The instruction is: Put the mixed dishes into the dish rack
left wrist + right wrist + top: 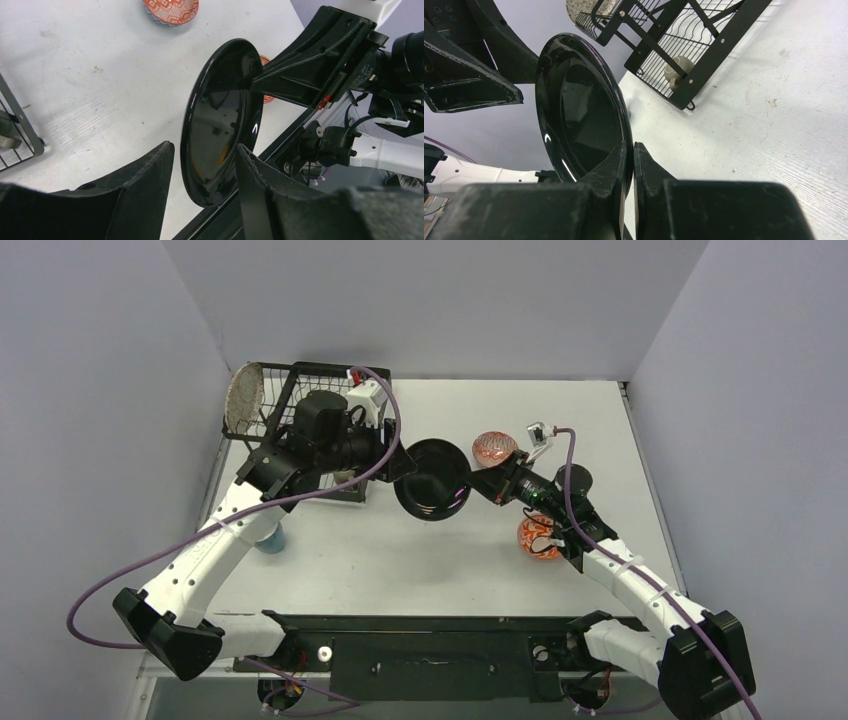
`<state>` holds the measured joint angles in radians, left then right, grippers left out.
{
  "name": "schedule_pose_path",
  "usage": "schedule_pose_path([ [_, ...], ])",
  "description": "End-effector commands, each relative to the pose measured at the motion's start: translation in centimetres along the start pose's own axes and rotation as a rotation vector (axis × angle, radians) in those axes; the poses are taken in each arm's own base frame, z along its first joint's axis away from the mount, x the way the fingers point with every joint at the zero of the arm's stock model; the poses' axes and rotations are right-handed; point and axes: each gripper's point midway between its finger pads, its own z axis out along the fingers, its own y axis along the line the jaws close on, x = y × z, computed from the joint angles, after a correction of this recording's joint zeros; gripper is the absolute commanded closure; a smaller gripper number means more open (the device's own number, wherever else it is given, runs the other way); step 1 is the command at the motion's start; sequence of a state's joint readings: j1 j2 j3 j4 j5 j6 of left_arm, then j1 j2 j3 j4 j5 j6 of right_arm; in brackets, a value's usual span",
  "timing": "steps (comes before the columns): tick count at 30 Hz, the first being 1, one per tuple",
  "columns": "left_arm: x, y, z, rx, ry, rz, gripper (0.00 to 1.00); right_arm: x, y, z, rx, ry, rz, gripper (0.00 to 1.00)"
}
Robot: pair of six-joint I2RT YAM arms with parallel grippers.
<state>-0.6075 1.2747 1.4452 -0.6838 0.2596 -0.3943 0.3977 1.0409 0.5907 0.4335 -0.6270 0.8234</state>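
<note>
The glossy black round plate hangs on edge above the table's middle. My right gripper is shut on its right rim; the pinch shows in the right wrist view, with the plate in front. My left gripper is open, its fingers on either side of the plate's near edge with gaps on both sides. The black wire dish rack stands at the back left and holds the speckled grey plate upright. A small greyish-green cup lies inside the rack.
One red-orange patterned bowl sits behind my right gripper and also shows in the left wrist view. The other bowl sits beside my right forearm. The light-blue mug stands under my left forearm. Grey walls close the left, back and right.
</note>
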Motion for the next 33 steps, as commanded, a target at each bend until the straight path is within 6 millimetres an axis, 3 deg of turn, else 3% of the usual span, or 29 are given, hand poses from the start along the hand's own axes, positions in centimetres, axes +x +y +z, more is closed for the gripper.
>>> schedule_pose_path([
  [1,-0.9,-2.3,-0.2,0.112,-0.028,0.0,0.57,-3.2,3.5,0.0,-0.121,-0.085,-0.071,1.0],
  [11,0.0,-1.8,0.7,0.093,0.037,-0.024,0.65,-3.8,4.4,0.1,-0.171,-0.113,-0.062,1.0],
  [15,-0.5,-1.8,0.5,0.082,0.027,-0.01,0.79,-3.9,4.3,0.1,-0.165,-0.114,-0.075,1.0],
  [19,-1.3,-1.2,-0.3,0.036,-0.001,0.031,0.99,-3.5,3.8,0.4,-0.13,-0.088,-0.089,0.99],
  [21,-2.0,-0.6,-0.9,-0.008,-0.03,0.064,1.0,-3.3,3.3,0.5,-0.091,-0.075,-0.103,0.83],
  [23,-3.0,-0.6,-2.0,-0.029,-0.071,0.103,1.0,-3.4,2.8,0.4,-0.049,-0.075,-0.128,0.59],
  [25,-4.2,-0.4,-3.3,-0.064,-0.118,0.137,1.0,-3.6,2.0,0.3,0.007,-0.076,-0.142,0.51],
  [30,-8.1,1.5,-7.4,-0.252,-0.246,0.229,1.0,-4.8,-2.5,-1.0,0.282,-0.108,-0.129,0.44],
  [33,-10.2,2.8,-10.3,-0.391,-0.299,0.252,1.0,-4.4,-4.4,-1.7,0.371,-0.09,-0.117,0.44],
])
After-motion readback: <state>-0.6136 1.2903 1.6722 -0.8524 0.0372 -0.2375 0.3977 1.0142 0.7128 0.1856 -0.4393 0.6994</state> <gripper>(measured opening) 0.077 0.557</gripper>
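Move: My right hand already holds the black plate by its right rim, the plate's middle about 7 cm to that hand's left. From my open left hand the plate's middle lies some 6 cm right, 1 cm back and 3 cm lower, its near rim between my fingers. The dish rack stands about 18 cm ahead and 22 cm left of my left hand; the clear patterned bowl is roughly 20 cm ahead and 11 cm right of my right hand. I ease my left hand a centimetre or two right and down over the plate's left rim and pinch it shut, while my right hand keeps hold, rising about 2 cm. Then I open my right fingers and draw that hand some 3 cm forward and right, clear of the rim; my left hand lifts the plate about 6 cm up and 5 cm left, slightly forward, towards the rack, tipping its fingertips up. ##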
